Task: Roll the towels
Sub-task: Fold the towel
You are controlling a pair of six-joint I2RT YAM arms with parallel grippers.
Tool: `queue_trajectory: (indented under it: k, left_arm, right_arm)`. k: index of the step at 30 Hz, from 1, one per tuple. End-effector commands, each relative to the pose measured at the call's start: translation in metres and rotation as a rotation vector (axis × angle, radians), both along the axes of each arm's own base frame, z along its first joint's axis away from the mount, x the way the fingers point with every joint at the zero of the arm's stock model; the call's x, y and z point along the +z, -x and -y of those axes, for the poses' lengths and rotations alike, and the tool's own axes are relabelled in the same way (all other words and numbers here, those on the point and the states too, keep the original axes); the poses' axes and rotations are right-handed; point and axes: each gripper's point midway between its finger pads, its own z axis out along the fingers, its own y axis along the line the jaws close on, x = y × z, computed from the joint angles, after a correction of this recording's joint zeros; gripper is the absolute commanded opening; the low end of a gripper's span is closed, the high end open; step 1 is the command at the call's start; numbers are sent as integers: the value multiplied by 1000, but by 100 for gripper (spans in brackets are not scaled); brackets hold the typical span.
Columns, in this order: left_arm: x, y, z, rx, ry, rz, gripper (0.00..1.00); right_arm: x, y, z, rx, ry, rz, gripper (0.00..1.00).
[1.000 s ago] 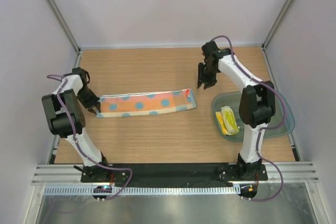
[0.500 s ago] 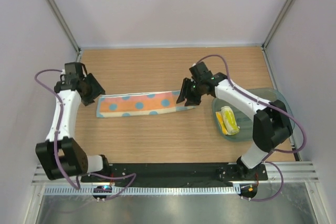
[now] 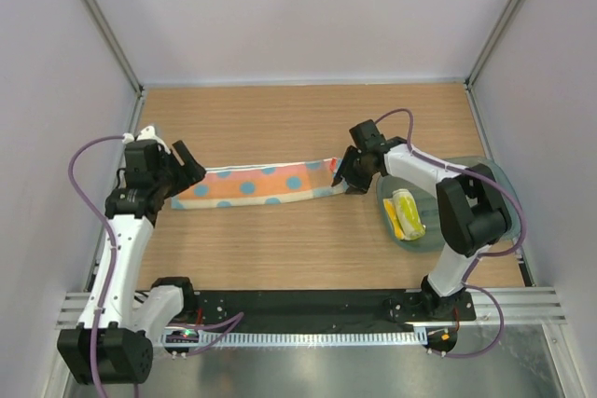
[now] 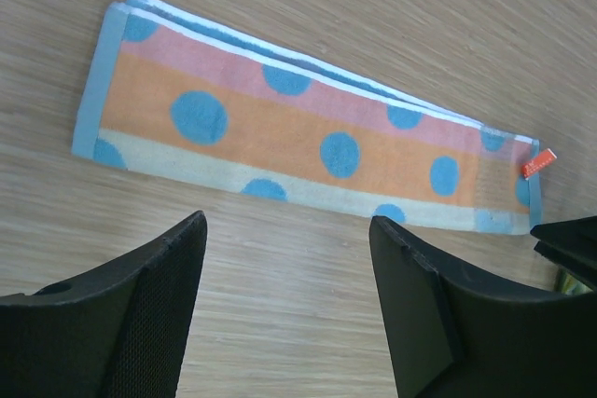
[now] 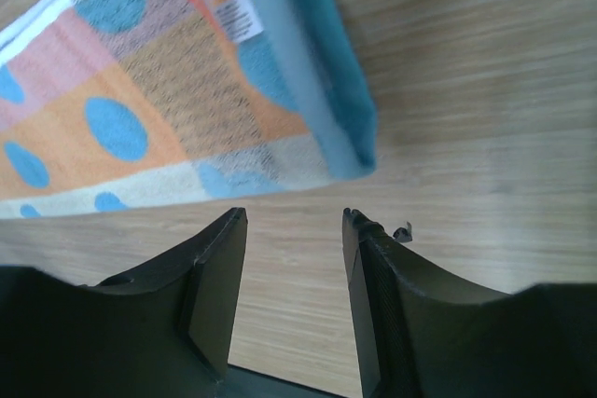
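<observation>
The light blue towel (image 3: 261, 185) with blue spots and orange and pink bands lies flat on the wood as a long folded strip. My left gripper (image 3: 184, 169) hovers open just off its left end; in the left wrist view the towel (image 4: 308, 128) lies beyond the empty gripper (image 4: 284, 230). My right gripper (image 3: 343, 172) is open at the strip's right end, by the orange tag. The right wrist view shows the towel's (image 5: 187, 109) corner just ahead of that gripper (image 5: 294, 221), nothing between the jaws. The yellow towel (image 3: 407, 213) lies rolled in the tub.
The clear bluish tub (image 3: 385, 202) stands at the right, partly under my right arm. Grey walls enclose the wooden table on three sides. A black rail with the arm bases runs along the near edge.
The left gripper has opened, lifted off the towel's left end and risen well above the table. The right gripper has come down and left to the towel's right end, opening wider.
</observation>
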Motion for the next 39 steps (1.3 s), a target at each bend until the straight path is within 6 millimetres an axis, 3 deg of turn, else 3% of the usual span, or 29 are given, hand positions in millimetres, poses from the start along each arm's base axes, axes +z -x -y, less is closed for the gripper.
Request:
queue_trajectory:
  k: [1,10,17,20,24,27,30,34,39]
  left_arm:
    - [11,-14,4,-50,-23,18,71]
    - [6,-14,8,-71,-23,-10,70]
    - [3,-14,8,-78,-28,-23,70]
    - [2,-15,7,-74,-32,-26,70]
    - [0,-15,6,-70,-36,-34,70]
    - [0,-15,5,-65,-38,-36,69]
    - [1,-13,13,-91,-39,-31,69]
    - [2,-4,13,-80,-62,-47,69]
    - [8,14,1,-47,-119,-77,70]
  right_arm:
    - [-10,-15,6,-45,-3,12,53]
    - [-22,-27,24,-77,37,-3,54]
    - [-40,-29,27,-77,45,-30,52]
    - [-43,-30,25,-73,38,-31,43]
    - [-40,-30,27,-68,43,-30,19]
    - [-33,-33,32,-69,46,-19,7]
    - [-19,-39,41,-69,80,1,1]
    - [11,-53,77,-78,257,81,1]
    - [49,-59,97,-54,373,147,1]
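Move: The near right corner of the folded towel lies about 2 cm ahead of the right hand, 3 cm to its right and 5 cm below. The towel's red tag is some 6 cm farther out and 3 cm left of that corner. The rolled towel in the bin sits roughly 17 cm right of the hand and 3 cm back. From the left hand the corner is about 36 cm right, 5 cm ahead and 18 cm below. The right hand dips about 4 cm, pinches the towel's near right corner, then draws it right, up and forward. ##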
